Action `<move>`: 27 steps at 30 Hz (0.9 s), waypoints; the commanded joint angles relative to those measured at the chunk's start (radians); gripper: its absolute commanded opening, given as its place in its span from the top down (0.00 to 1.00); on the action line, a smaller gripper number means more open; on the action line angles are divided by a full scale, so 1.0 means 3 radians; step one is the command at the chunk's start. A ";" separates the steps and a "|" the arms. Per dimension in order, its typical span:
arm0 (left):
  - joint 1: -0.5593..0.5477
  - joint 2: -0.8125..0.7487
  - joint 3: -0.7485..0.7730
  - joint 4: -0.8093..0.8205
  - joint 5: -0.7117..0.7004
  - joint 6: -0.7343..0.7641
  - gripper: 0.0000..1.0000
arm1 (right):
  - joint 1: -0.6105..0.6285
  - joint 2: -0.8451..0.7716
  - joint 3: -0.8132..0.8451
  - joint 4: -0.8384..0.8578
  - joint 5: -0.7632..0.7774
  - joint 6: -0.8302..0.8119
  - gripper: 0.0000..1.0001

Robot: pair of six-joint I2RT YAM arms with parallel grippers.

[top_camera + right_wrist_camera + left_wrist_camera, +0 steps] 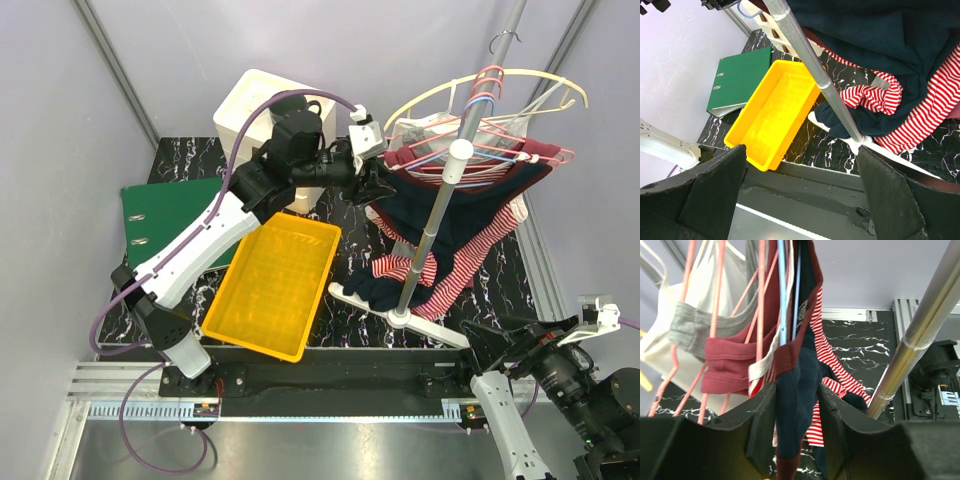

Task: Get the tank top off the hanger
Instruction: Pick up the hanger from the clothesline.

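The tank top (470, 205), navy with maroon edging, hangs among other garments on pink hangers (520, 150) on a rack. In the left wrist view its navy cloth (802, 355) drops straight down between my fingers, below the pink hangers (760, 300). My left gripper (797, 387) is still closing around that cloth, and it reaches in at the rack's left side (378, 185). My right gripper (802, 150) stands wide open with nothing in it, high by the table's front right edge (490, 335).
The rack's metal pole (440, 205) rises from a white foot, with red-and-white striped cloth (470, 265) hanging beside it. A yellow tray (270, 285) lies at the centre left, a green binder (170, 215) beyond it and a white box (250, 110) at the back.
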 commanded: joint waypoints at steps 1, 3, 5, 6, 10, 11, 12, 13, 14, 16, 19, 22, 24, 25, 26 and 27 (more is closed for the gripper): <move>-0.0068 0.0026 0.0092 0.0107 0.0074 -0.0041 0.62 | -0.0009 0.0020 0.0051 0.0078 -0.0034 -0.0036 0.00; -0.0104 0.0051 0.0097 0.0102 0.0074 -0.0052 0.67 | -0.0014 0.0015 0.0046 0.0083 -0.0039 -0.0026 0.00; -0.0140 0.0072 0.0102 0.0102 0.0069 -0.0057 0.71 | -0.0009 0.0005 0.0051 0.0078 -0.0039 -0.0026 0.00; -0.0155 0.0087 0.0097 0.0102 0.0064 -0.0062 0.72 | -0.0009 0.0000 0.0056 0.0078 -0.0039 -0.0026 0.00; -0.0211 0.0118 0.0128 0.0102 -0.0017 -0.0077 0.93 | -0.0009 0.0000 0.0072 0.0068 -0.0034 -0.0020 0.00; -0.0222 0.0128 0.0164 0.0102 -0.0068 -0.0118 0.99 | -0.0009 0.0010 0.0072 0.0073 -0.0034 -0.0020 0.01; -0.0227 0.0133 0.0189 0.0102 -0.0099 -0.0149 1.00 | -0.0014 0.0005 0.0072 0.0073 -0.0029 -0.0020 0.00; -0.0227 0.0123 0.0215 0.0097 -0.0130 -0.0174 1.00 | -0.0009 0.0005 0.0077 0.0073 -0.0039 -0.0020 0.00; -0.0222 0.0118 0.0256 0.0102 -0.0146 -0.0225 1.00 | -0.0009 0.0010 0.0082 0.0068 -0.0039 -0.0015 0.00; -0.0222 0.0097 0.0317 0.0087 -0.0156 -0.0307 1.00 | -0.0009 0.0005 0.0092 0.0058 -0.0039 -0.0020 0.00; -0.0227 0.0051 0.0424 0.0061 -0.0095 -0.0409 1.00 | -0.0009 0.0010 0.0113 0.0053 -0.0029 -0.0010 0.00; -0.0222 -0.0010 0.0486 0.0051 -0.0100 -0.0507 1.00 | -0.0009 0.0010 0.0118 0.0063 -0.0044 0.0015 0.00; -0.0222 -0.0071 0.0496 0.0051 -0.0120 -0.0568 1.00 | -0.0009 0.0005 0.0118 0.0068 -0.0055 0.0031 0.00; -0.0217 -0.0087 0.0501 0.0046 -0.0176 -0.0583 1.00 | -0.0009 0.0005 0.0118 0.0068 -0.0060 0.0036 0.00; -0.0212 -0.0102 0.0501 0.0035 -0.0207 -0.0614 1.00 | -0.0009 0.0000 0.0123 0.0068 -0.0065 0.0041 0.00; -0.0201 -0.0133 0.0511 0.0035 -0.0237 -0.0639 1.00 | -0.0014 0.0000 0.0133 0.0063 -0.0070 0.0051 0.00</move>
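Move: The blue hanger's left end, with the navy tank top's maroon-edged strap over it, already lies between the left hand's half-open fingers; the place to grip is roughly 2 cm to the right, 1 cm back and 2 cm below. The pink hangers' near ends are about 6 cm ahead, level sideways and in height, and the upright pole stands some 10 cm right and 5 cm back. From the idle right hand, the grip place lies about 24 cm ahead and 19 cm left, at nearly the same height. The blue hanger's left end and the navy strap on it get pinched as the left hand eases about 2 cm to the right, a little back and down, its fingers closing from half open to nearly shut. Keeping that pinch, the hand then raises the end some 2.5 cm, drawing slightly back. ##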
